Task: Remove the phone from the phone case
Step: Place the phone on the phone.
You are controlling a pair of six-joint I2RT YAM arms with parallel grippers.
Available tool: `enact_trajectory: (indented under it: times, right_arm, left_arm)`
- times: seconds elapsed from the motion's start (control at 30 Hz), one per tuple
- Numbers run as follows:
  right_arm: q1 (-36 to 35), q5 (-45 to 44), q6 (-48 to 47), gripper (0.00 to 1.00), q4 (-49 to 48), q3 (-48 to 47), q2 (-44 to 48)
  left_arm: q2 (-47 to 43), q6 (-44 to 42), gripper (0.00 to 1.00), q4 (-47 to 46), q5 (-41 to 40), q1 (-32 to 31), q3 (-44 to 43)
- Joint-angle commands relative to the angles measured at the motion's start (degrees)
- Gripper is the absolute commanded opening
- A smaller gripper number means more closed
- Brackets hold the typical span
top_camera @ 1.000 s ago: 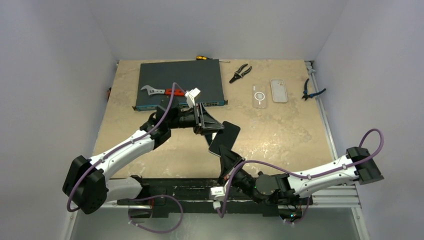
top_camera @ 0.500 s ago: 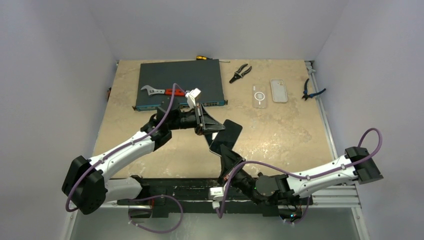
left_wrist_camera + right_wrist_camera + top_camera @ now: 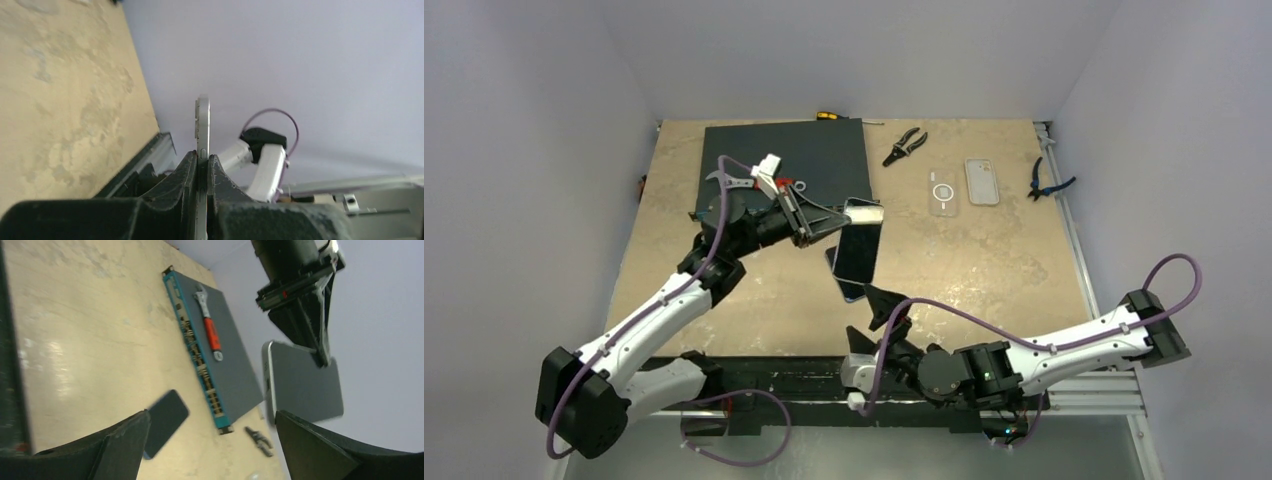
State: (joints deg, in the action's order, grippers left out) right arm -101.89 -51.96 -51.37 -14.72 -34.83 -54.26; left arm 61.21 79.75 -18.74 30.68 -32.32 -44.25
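Note:
My left gripper (image 3: 836, 216) is shut on the phone (image 3: 864, 212), a slim silver slab held above the table, in front of the network switch. In the left wrist view the phone (image 3: 202, 125) stands edge-on between the black fingers (image 3: 182, 172). Seen from the right wrist, the phone (image 3: 305, 385) shows a grey face and a silver edge. A second, dark phone lies apart on the table just below it, and the right wrist view shows that phone (image 3: 165, 421) by itself. My right gripper (image 3: 864, 312) hangs open near that phone with nothing in it.
A grey network switch (image 3: 794, 160) with a red-handled wrench (image 3: 211, 335) on it sits at the back left. Behind it lies a screwdriver (image 3: 829, 116). Black pliers (image 3: 905, 145), a clear case (image 3: 944, 192), a white phone (image 3: 982, 181) and blue pliers (image 3: 1046, 180) lie at the back right.
The right gripper has opened and pulled back toward the near edge. The left gripper has lifted the phone up and away, and a second, dark phone now lies alone on the table.

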Motion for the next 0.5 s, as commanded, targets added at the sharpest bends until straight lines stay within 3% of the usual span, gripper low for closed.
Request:
enact_trajectory:
  times: [0.0,0.07,0.17,0.27,0.37,0.47]
  right_arm:
    - [-0.3,5.2,32.3,0.99,14.5,-3.8,1.0]
    - [-0.3,5.1,41.4,0.99,13.4,-2.1,0.4]
    - [0.8,3.4,63.4,0.99,18.0,-2.0,-2.4]
    - [5.3,6.2,78.0,0.99,19.3,-0.5,-1.0]
    - [16.7,16.0,88.2,0.99,17.2,2.6,4.5]
    - [29.3,23.7,91.0,0.99,14.9,4.1,10.1]
  left_arm:
    - [-6.1,-6.2,0.00,3.8,-7.8,9.5,-4.1]
    - [-10.0,-14.4,0.00,12.3,-14.8,13.9,-3.8]
    - [-13.6,-26.1,0.00,22.6,-26.7,14.8,-2.2]
    - [-15.9,-29.6,0.00,22.1,-29.2,14.8,3.1]
    - [-15.2,-29.1,0.00,21.1,-28.9,14.8,9.5]
    - [-13.4,-27.6,0.00,14.4,-27.4,14.7,17.2]
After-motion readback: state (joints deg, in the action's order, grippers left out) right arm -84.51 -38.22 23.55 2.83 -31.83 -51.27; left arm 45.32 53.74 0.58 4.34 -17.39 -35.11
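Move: The phone still held in the left fingers is bound for bare table, seemingly about 7 cm ahead of that hand, 17 cm to its left and 33 cm below. The lying phone is roughly 12 cm ahead of the left hand, level sideways, and 33 cm below; the flat metal box's middle is some 44 cm ahead, 19 cm left and 31 cm down. From the empty, open right hand, the lying phone is about 26 cm ahead, 3 cm left and 26 cm below. The held phone, kept pinched by one long edge, is swept away from the right hand by the left arm: about 15 cm left and 7 cm forward, turning counter-clockwise, then dropping some 8 cm late on. The right hand, still open, sinks about 9 cm, first easing back and later forward towards the lying phone, while its wrist rolls over and tips down. ##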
